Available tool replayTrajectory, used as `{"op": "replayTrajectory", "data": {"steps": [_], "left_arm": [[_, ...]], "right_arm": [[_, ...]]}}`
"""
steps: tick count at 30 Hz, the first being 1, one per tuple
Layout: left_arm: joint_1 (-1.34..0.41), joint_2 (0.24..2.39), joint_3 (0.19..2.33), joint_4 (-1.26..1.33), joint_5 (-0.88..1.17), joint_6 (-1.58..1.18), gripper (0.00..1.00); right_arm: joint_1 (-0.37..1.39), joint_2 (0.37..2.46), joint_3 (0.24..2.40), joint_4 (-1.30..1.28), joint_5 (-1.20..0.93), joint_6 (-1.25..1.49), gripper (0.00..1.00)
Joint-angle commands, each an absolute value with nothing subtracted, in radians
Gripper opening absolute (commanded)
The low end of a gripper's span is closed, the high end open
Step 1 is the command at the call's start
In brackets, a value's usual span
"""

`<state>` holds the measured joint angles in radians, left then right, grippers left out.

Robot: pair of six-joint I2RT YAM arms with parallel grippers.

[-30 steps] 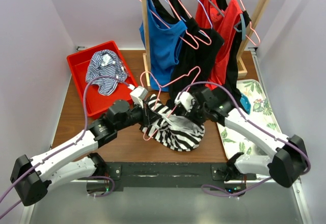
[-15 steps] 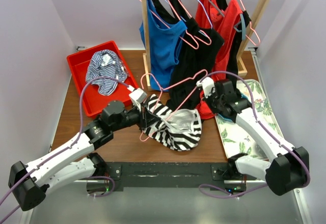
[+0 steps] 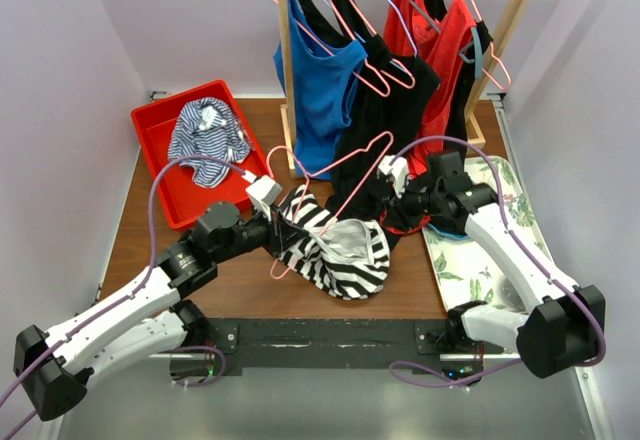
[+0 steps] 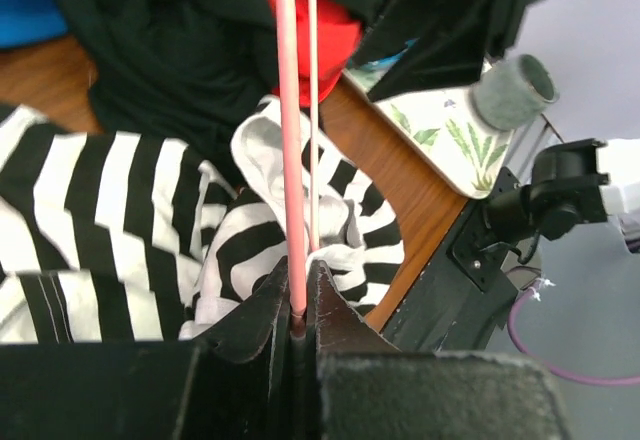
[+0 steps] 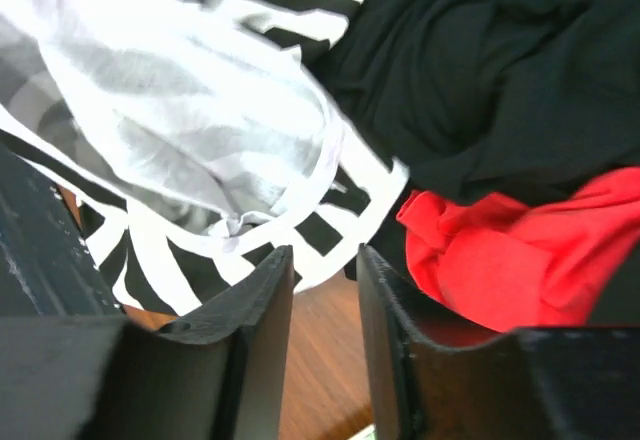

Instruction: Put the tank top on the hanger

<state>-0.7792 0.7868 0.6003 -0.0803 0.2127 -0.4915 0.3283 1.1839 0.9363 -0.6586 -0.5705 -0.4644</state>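
The tank top (image 3: 340, 255), boldly striped black and white, lies bunched on the table's near middle, partly draped over the pink wire hanger (image 3: 350, 175). My left gripper (image 3: 282, 232) is shut on the hanger's wire (image 4: 290, 110) at its left side, with the striped fabric (image 4: 120, 190) spread just beyond its jaws (image 4: 298, 285). To the right of the tank top, my right gripper (image 3: 380, 200) sits by the hems of the hanging black and red tops. Its jaws (image 5: 322, 260) stand apart with nothing between them, and the tank top's white-edged rim (image 5: 180, 90) lies just ahead.
A wooden rack post (image 3: 285, 60) behind carries a blue top (image 3: 320, 80), a black top (image 3: 395, 110) and a red top (image 3: 440, 70) on hangers. A red tray (image 3: 150, 125) at the back left holds a thin-striped garment (image 3: 205, 135). A floral mat (image 3: 505, 210) lies at the right.
My right gripper left the tank top, swung right, then came back left toward its right edge, with its jaws parted. The left gripper kept its hold and drew the hanger slightly left.
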Motion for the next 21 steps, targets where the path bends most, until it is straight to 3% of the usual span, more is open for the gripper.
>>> {"op": "replayTrajectory", "data": {"steps": [1, 3, 9, 12, 21], "left_arm": [[-0.773, 0.802, 0.565, -0.015, 0.147, -0.612, 0.00], [-0.772, 0.802, 0.549, 0.029, 0.150, -0.633, 0.00], [-0.773, 0.801, 0.515, 0.057, 0.127, -0.689, 0.00], [-0.773, 0.787, 0.497, 0.061, 0.104, -0.716, 0.00], [-0.773, 0.773, 0.477, 0.061, 0.077, -0.738, 0.00]], "right_arm": [[0.397, 1.161, 0.846, -0.498, -0.472, -0.460, 0.45], [0.452, 1.167, 0.822, -0.442, -0.421, -0.439, 0.51], [0.538, 1.242, 0.782, -0.273, -0.233, -0.342, 0.52], [0.595, 1.268, 0.762, -0.190, -0.106, -0.273, 0.59], [0.712, 1.359, 0.744, -0.104, 0.043, -0.270, 0.60]]}}
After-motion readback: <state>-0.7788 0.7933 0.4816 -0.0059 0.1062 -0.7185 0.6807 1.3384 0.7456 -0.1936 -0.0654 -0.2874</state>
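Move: The tank top's open right-hand edge, lying loose, is about 6 cm left of the right hand, 1 cm ahead and 10 cm below; from the left hand it is roughly 15 cm to the right, 2 cm ahead and 10 cm below. Counted from the right hand, the black garment's hem lies some 6 cm ahead and 4 cm left, the red garment's hem 5 cm ahead and 2 cm right, both about 10 cm down. The hanger's middle is around 12 cm left of that hand, 4 cm ahead, near its height. The tank top's open right-hand edge is what the right hand comes down to: it sinks about 7 cm and goes 5 cm left, easing slightly back and then forward, tilting some 15 degrees while its fingers spread further to straddle that edge. The left hand keeps its grip on the hanger and lowers it about 4 cm, tipping down and turning counter-clockwise. ##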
